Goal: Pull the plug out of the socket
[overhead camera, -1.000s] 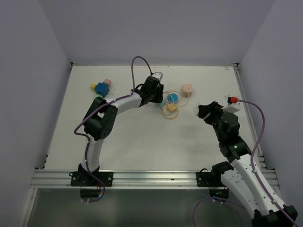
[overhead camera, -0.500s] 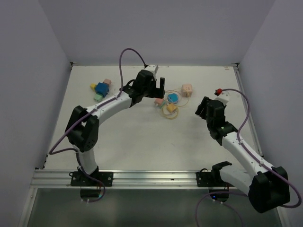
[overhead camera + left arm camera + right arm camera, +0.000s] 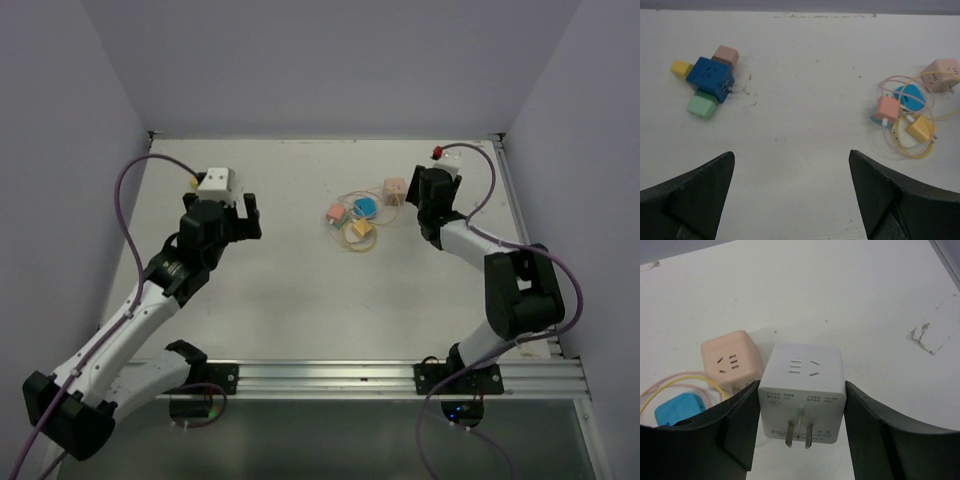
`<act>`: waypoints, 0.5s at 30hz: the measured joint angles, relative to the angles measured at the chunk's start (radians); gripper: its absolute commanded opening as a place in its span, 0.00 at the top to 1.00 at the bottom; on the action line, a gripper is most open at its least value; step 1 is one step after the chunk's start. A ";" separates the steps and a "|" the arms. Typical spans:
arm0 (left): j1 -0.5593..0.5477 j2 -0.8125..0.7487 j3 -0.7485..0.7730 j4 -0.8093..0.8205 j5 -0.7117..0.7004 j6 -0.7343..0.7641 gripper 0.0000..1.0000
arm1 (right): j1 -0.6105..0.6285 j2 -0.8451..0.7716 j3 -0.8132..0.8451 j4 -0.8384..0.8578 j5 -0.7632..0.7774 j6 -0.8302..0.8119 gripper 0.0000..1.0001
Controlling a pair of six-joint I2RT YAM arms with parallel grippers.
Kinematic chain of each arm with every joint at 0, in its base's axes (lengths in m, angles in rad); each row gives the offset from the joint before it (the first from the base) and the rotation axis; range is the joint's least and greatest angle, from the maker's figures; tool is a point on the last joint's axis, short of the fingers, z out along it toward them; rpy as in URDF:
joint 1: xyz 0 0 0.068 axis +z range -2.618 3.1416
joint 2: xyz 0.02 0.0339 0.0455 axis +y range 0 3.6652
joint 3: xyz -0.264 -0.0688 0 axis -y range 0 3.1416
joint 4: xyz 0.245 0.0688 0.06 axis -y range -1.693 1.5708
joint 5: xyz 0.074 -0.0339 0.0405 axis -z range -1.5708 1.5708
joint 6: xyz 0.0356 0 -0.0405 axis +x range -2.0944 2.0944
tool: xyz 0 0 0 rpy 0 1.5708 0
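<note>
A blue cube socket (image 3: 710, 77) lies at the far left with a yellow plug (image 3: 681, 68), a brown-pink plug (image 3: 726, 54) and a green plug (image 3: 702, 105) stuck in its sides. My left gripper (image 3: 791, 155) hangs above the bare table short of it, wide open and holding nothing. In the top view my left gripper (image 3: 222, 215) covers most of that cluster. My right gripper (image 3: 801, 385) at the far right (image 3: 432, 195) is shut on a white cube adapter (image 3: 801, 390), its three prongs pointing towards the camera.
A pink cube socket (image 3: 731, 360) (image 3: 395, 188) lies just left of the white adapter. Beside it is a tangle of thin yellow and pink cables (image 3: 352, 232) with a blue plug (image 3: 909, 96), a salmon plug (image 3: 886, 108) and a yellow plug (image 3: 920, 129). Walls close in the table's sides and back.
My left arm has drawn back from the middle tangle to the left, and its jaws have opened wide. My right arm has moved towards the back of the table by the pink cube.
</note>
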 measured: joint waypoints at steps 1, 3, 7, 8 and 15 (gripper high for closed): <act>0.000 -0.076 -0.070 0.000 -0.025 0.010 0.00 | -0.008 0.039 0.032 0.011 -0.001 -0.018 1.00; 0.000 -0.224 -0.200 0.007 -0.068 0.024 0.00 | -0.021 0.115 0.096 0.037 -0.006 -0.055 1.00; 0.000 -0.413 -0.309 -0.005 -0.161 0.043 0.00 | -0.040 0.224 0.181 0.089 -0.022 -0.119 1.00; 0.000 -0.435 -0.312 0.010 -0.187 0.048 0.00 | -0.046 0.244 0.196 0.094 -0.036 -0.131 1.00; 0.000 -0.435 -0.312 0.053 -0.245 0.058 0.00 | -0.072 0.361 0.275 0.081 -0.098 -0.166 1.00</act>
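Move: The right hand holds the white socket; clear table to set it on lies about 9 cm ahead and 8 cm below. Of its neighbours, the pink socket stands 7 cm ahead, 7 cm left, and the blue plug 2 cm ahead, 14 cm left, both about 7 cm below. From the empty left hand, the blue socket is some 19 cm ahead, 9 cm left and 18 cm below, its green plug 5 cm nearer and 1 cm farther left. Still pinching the white socket, the right hand carries it about 8 cm forward along the right side of the pink socket, slowing as it sinks ever faster, some 4 cm down. The left hand, wide open, backs away leftward, about 8 cm left and 6 cm back, turning about 10 degrees counter-clockwise and tipping its fingers up, until the blue socket lies nearly straight ahead. ##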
